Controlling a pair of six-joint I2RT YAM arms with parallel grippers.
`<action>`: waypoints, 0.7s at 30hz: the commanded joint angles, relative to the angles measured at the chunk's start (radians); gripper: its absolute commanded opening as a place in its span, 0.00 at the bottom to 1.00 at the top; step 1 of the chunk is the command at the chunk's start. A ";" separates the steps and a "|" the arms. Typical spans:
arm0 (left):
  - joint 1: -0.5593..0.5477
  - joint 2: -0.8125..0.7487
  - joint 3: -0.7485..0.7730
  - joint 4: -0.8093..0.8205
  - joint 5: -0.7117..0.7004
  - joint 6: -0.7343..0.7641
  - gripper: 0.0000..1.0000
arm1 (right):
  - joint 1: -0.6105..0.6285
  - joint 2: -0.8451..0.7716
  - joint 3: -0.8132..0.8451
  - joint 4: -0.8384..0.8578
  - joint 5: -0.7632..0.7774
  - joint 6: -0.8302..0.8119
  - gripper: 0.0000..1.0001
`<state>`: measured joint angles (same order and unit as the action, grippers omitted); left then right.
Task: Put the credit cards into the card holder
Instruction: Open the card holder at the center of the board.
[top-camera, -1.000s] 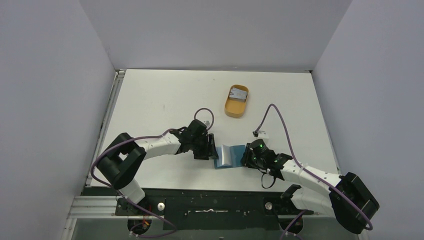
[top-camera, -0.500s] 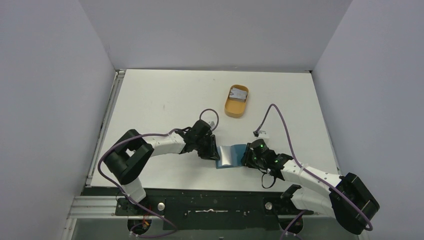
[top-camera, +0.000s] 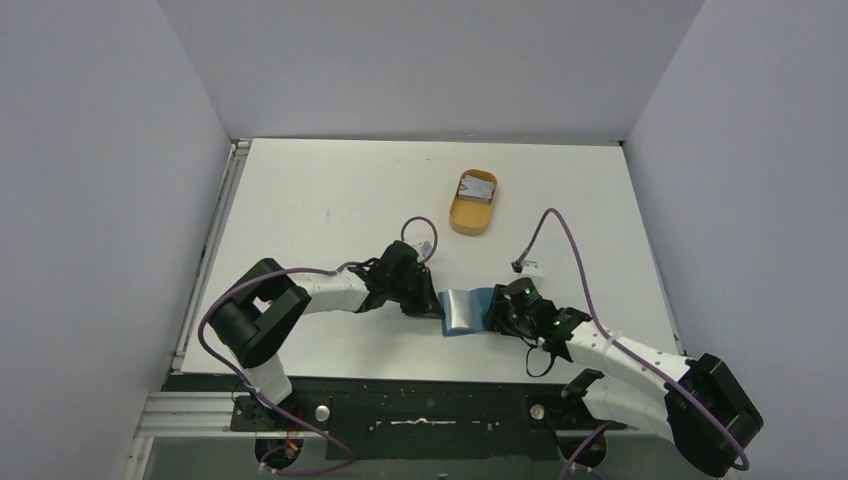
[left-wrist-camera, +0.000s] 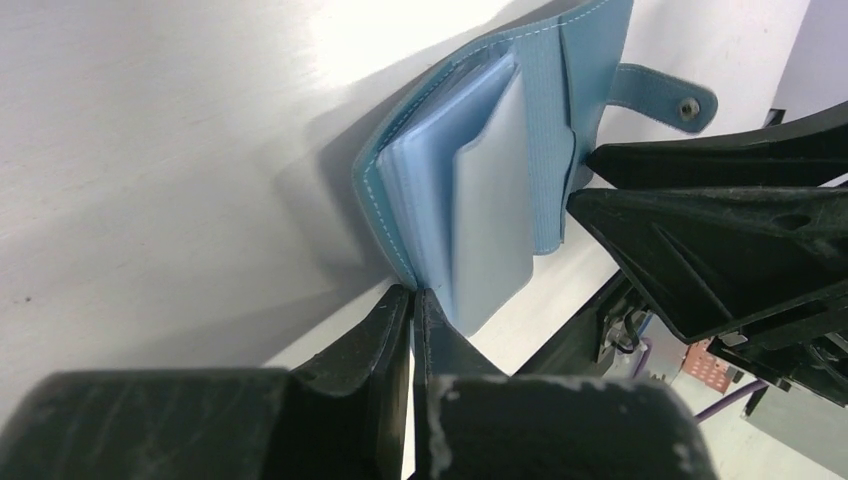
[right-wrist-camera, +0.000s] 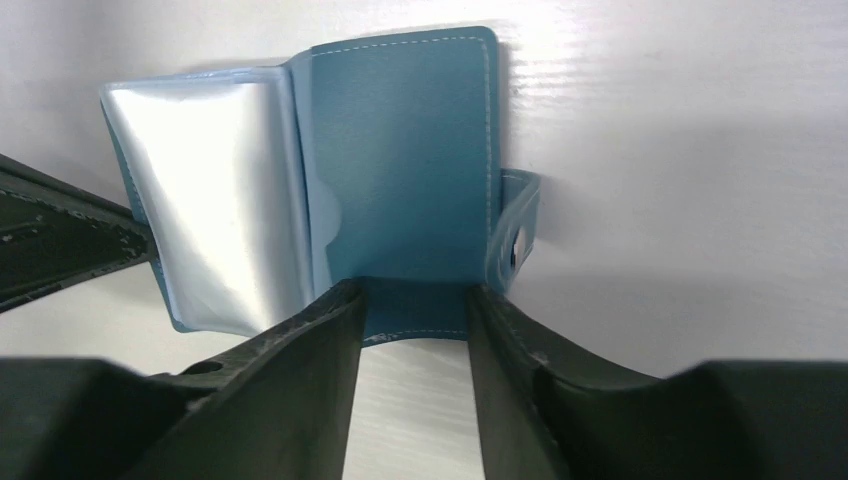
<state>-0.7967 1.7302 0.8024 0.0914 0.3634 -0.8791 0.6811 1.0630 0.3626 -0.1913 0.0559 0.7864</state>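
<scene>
The teal card holder (top-camera: 463, 312) lies open on the table between both arms, its clear pockets (right-wrist-camera: 225, 210) fanned out and its snap tab (left-wrist-camera: 665, 95) on the right. My left gripper (left-wrist-camera: 412, 292) is shut on the near corner of its left cover (left-wrist-camera: 385, 215). My right gripper (right-wrist-camera: 415, 285) is open, its fingers set apart over the near edge of the right cover (right-wrist-camera: 400, 170). One silvery credit card (top-camera: 478, 187) lies in the orange tray. I cannot tell whether the pockets hold a card.
The orange-tan oval tray (top-camera: 466, 215) sits farther back, past the middle of the table. Purple cables loop above both wrists. The table's near edge and the black mounting rail (top-camera: 430, 410) lie just in front of the card holder.
My left gripper has closed on the card holder's left cover. The card holder and both grippers have shifted slightly right. My right gripper's fingers have spread wider.
</scene>
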 joint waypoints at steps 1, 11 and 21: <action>-0.022 -0.015 0.037 0.081 0.063 0.008 0.00 | 0.005 -0.074 0.021 -0.115 0.016 0.000 0.47; -0.024 -0.007 0.059 -0.005 0.031 0.037 0.00 | 0.006 -0.244 0.160 -0.341 0.037 -0.040 0.59; -0.024 -0.010 0.072 -0.022 0.029 0.046 0.00 | 0.029 -0.163 0.302 -0.302 -0.076 -0.063 0.59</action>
<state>-0.8173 1.7302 0.8318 0.0631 0.3782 -0.8532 0.6891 0.8379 0.6094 -0.5392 0.0444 0.7429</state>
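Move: The card holder lies open, its left edge pinched in my left hand; its middle is about 7 cm to the right, 1 cm ahead and 1 cm below that grip. My right fingers are low on the near part of the right cover, with the holder's middle some 4 cm left and 3 cm ahead, the clear sleeves about 7 cm left and 3 ahead, and the strap 3 cm right and 2 ahead. The card tray stands roughly 24 cm ahead of that hand and 4 cm left. I free my right hand from the opened cover: its fingers spread wider as it draws back and to the right about 2.5 cm, then it climbs steeply, easing forward and left again, until it hangs about 10 cm higher over the cover. Meanwhile my left fingers stay shut on the left edge and shift about 1 cm right, slightly back and up. ##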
